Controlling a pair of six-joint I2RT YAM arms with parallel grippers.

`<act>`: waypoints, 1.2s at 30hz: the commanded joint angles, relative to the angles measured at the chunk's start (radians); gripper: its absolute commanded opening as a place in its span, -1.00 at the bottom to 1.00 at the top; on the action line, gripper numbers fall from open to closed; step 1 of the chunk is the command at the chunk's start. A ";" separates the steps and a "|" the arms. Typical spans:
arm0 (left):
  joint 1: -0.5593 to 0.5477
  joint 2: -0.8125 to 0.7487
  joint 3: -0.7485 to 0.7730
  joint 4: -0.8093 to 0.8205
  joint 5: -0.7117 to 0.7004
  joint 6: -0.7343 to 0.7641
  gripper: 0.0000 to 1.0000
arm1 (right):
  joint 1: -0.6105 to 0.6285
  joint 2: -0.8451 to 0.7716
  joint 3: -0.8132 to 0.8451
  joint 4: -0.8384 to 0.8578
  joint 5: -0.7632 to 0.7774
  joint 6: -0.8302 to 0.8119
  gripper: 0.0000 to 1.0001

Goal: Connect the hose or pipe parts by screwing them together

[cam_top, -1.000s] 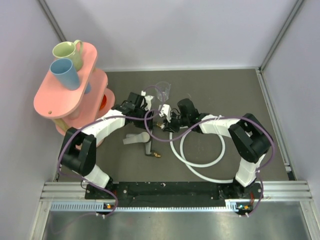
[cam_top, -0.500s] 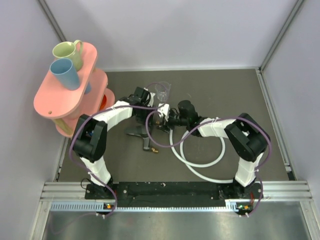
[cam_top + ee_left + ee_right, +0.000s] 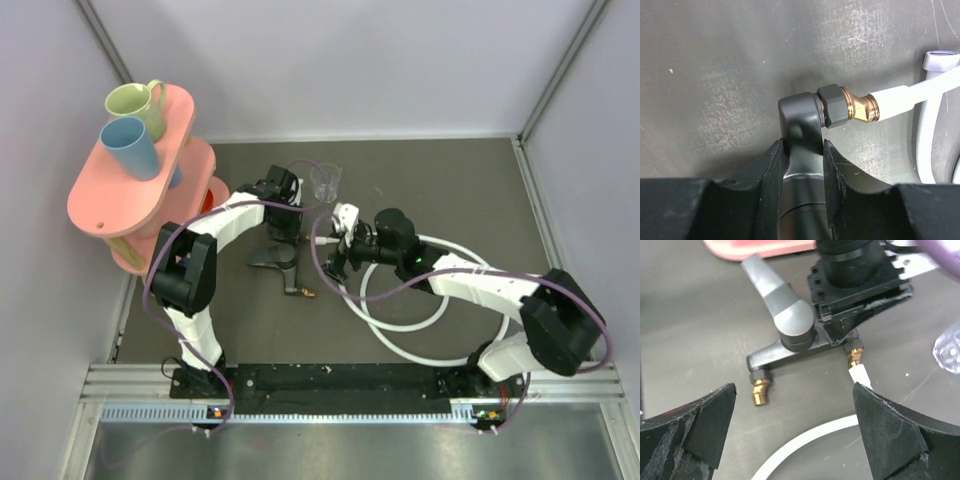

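Note:
My left gripper (image 3: pixel 802 145) is shut on the dark body of the black T-shaped fitting (image 3: pixel 799 112). A brass tip (image 3: pixel 860 107) on that fitting runs straight into the white hose (image 3: pixel 900 97). From the right wrist view, the fitting (image 3: pixel 790 347) lies on the table under the left gripper (image 3: pixel 855 285), with one brass tip (image 3: pixel 759 385) free and the other (image 3: pixel 855 357) meeting the hose end (image 3: pixel 860 375). My right gripper (image 3: pixel 793 387) stands wide open just short of the fitting, holding nothing. From above, the hose (image 3: pixel 400 300) loops beside the right gripper (image 3: pixel 338 258).
A clear plastic cup (image 3: pixel 325 180) stands just behind the left gripper (image 3: pixel 283 232). A pink tiered stand (image 3: pixel 120 190) with a green mug (image 3: pixel 135 100) and a blue cup (image 3: pixel 130 145) fills the left side. Purple cables (image 3: pixel 320 255) trail along both arms.
The right gripper has opened wide and let go of the hose end, rising above the table. The left gripper has stayed shut on the fitting.

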 commanded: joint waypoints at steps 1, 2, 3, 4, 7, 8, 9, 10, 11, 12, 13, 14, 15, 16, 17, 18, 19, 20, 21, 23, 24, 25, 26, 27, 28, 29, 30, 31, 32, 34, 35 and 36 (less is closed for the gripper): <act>0.015 -0.035 0.101 -0.023 -0.021 -0.011 -0.32 | 0.005 -0.106 0.193 -0.413 0.199 0.347 0.98; 0.015 -0.054 0.113 -0.029 0.005 -0.009 0.18 | 0.005 -0.124 0.189 -0.453 0.212 0.456 0.98; 0.015 -0.063 0.139 -0.035 0.011 -0.011 0.34 | 0.007 -0.187 0.175 -0.455 0.207 0.499 0.98; 0.015 -0.086 0.151 -0.052 0.028 -0.011 0.51 | 0.007 -0.219 0.142 -0.457 0.210 0.535 0.98; 0.015 -0.147 0.182 -0.063 0.062 -0.021 0.98 | 0.007 -0.368 0.112 -0.524 0.323 0.612 0.98; 0.015 -0.166 0.185 -0.063 0.097 -0.030 0.98 | 0.008 -0.397 0.120 -0.565 0.356 0.616 0.98; 0.015 -0.185 0.190 -0.063 0.114 -0.037 0.98 | 0.008 -0.449 0.129 -0.637 0.385 0.621 0.98; 0.015 -0.231 0.191 -0.061 0.145 -0.047 0.98 | 0.008 -0.472 0.151 -0.680 0.440 0.622 0.98; 0.015 -0.259 0.188 -0.055 0.195 -0.052 0.98 | 0.010 -0.492 0.160 -0.714 0.487 0.624 0.98; 0.015 -0.291 0.179 -0.046 0.230 -0.058 0.98 | 0.010 -0.534 0.180 -0.780 0.555 0.625 0.98; 0.013 -0.370 0.164 -0.028 0.263 -0.066 0.98 | 0.010 -0.554 0.188 -0.808 0.586 0.636 0.98; 0.013 -0.417 0.106 0.029 0.333 -0.072 0.98 | 0.008 -0.578 0.197 -0.831 0.610 0.639 0.98; 0.013 -0.469 0.069 0.070 0.358 -0.081 0.98 | 0.008 -0.616 0.204 -0.862 0.629 0.641 0.98; 0.013 -0.574 0.029 0.110 0.370 -0.108 0.98 | 0.008 -0.640 0.201 -0.871 0.626 0.645 0.98; 0.013 -0.633 -0.076 0.206 0.376 -0.130 0.98 | 0.010 -0.660 0.197 -0.874 0.617 0.655 0.98; 0.013 -0.740 -0.132 0.263 0.387 -0.151 0.98 | 0.008 -0.676 0.183 -0.871 0.593 0.668 0.98; 0.012 -0.791 -0.196 0.314 0.390 -0.184 0.97 | 0.008 -0.702 0.177 -0.873 0.580 0.696 0.98; 0.012 -0.839 -0.282 0.375 0.386 -0.195 0.97 | 0.010 -0.712 0.172 -0.873 0.568 0.705 0.98; 0.013 -0.926 -0.322 0.388 0.381 -0.199 0.97 | 0.010 -0.718 0.160 -0.874 0.554 0.713 0.98; 0.012 -1.006 -0.411 0.391 0.383 -0.201 0.98 | 0.010 -0.738 0.143 -0.873 0.562 0.722 0.98; 0.012 -1.075 -0.436 0.390 0.390 -0.207 0.98 | 0.010 -0.746 0.122 -0.871 0.575 0.712 0.98; 0.012 -1.106 -0.460 0.391 0.390 -0.210 0.98 | 0.008 -0.758 0.109 -0.866 0.595 0.708 0.98; 0.013 -1.158 -0.508 0.391 0.387 -0.215 0.98 | 0.010 -0.764 0.085 -0.860 0.632 0.707 0.98; 0.012 -1.179 -0.525 0.387 0.371 -0.218 0.98 | 0.010 -0.769 0.073 -0.853 0.646 0.704 0.98; 0.012 -1.199 -0.543 0.385 0.361 -0.216 0.98 | 0.008 -0.778 0.062 -0.834 0.651 0.701 0.98; 0.012 -1.235 -0.557 0.387 0.348 -0.212 0.98 | 0.010 -0.779 0.044 -0.827 0.651 0.699 0.98; 0.013 -1.247 -0.576 0.371 0.308 -0.205 0.98 | 0.008 -0.782 0.037 -0.819 0.652 0.707 0.98; 0.013 -1.258 -0.582 0.365 0.297 -0.201 0.98 | 0.010 -0.784 0.033 -0.814 0.651 0.713 0.98; 0.013 -1.275 -0.588 0.365 0.292 -0.193 0.98 | 0.008 -0.787 0.022 -0.805 0.655 0.717 0.98; 0.013 -1.281 -0.586 0.351 0.285 -0.173 0.98 | 0.008 -0.787 0.013 -0.800 0.657 0.716 0.98; 0.013 -1.287 -0.586 0.353 0.278 -0.158 0.98 | 0.010 -0.787 0.008 -0.796 0.664 0.705 0.98; 0.012 -1.289 -0.580 0.341 0.268 -0.150 0.98 | 0.010 -0.789 0.008 -0.796 0.669 0.701 0.98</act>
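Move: Gripping the faucet bar at its farther end, the left hand has the faucet's middle about 5 cm back and 1 cm to its left; the plugged-on hose end lies some 6 cm right, the loose hose end 10 cm right, both level with it, and the glass 14 cm ahead, 7 cm right. The open, empty right hand has the faucet's middle 2 cm ahead, 9 cm left and 9 cm below it, with the plugged-on hose end about 7 cm ahead, 2 cm left and as far down. Letting go of the faucet bar, the left fingers spread wide as the hand lifts away nearly 27 cm, then draws back about 16 cm and sinks slightly, fingers swinging up from pointing down to forward-right. The right hand, still open, retreats right some 17 cm and a little back, rising before settling lower, and turns clockwise. ##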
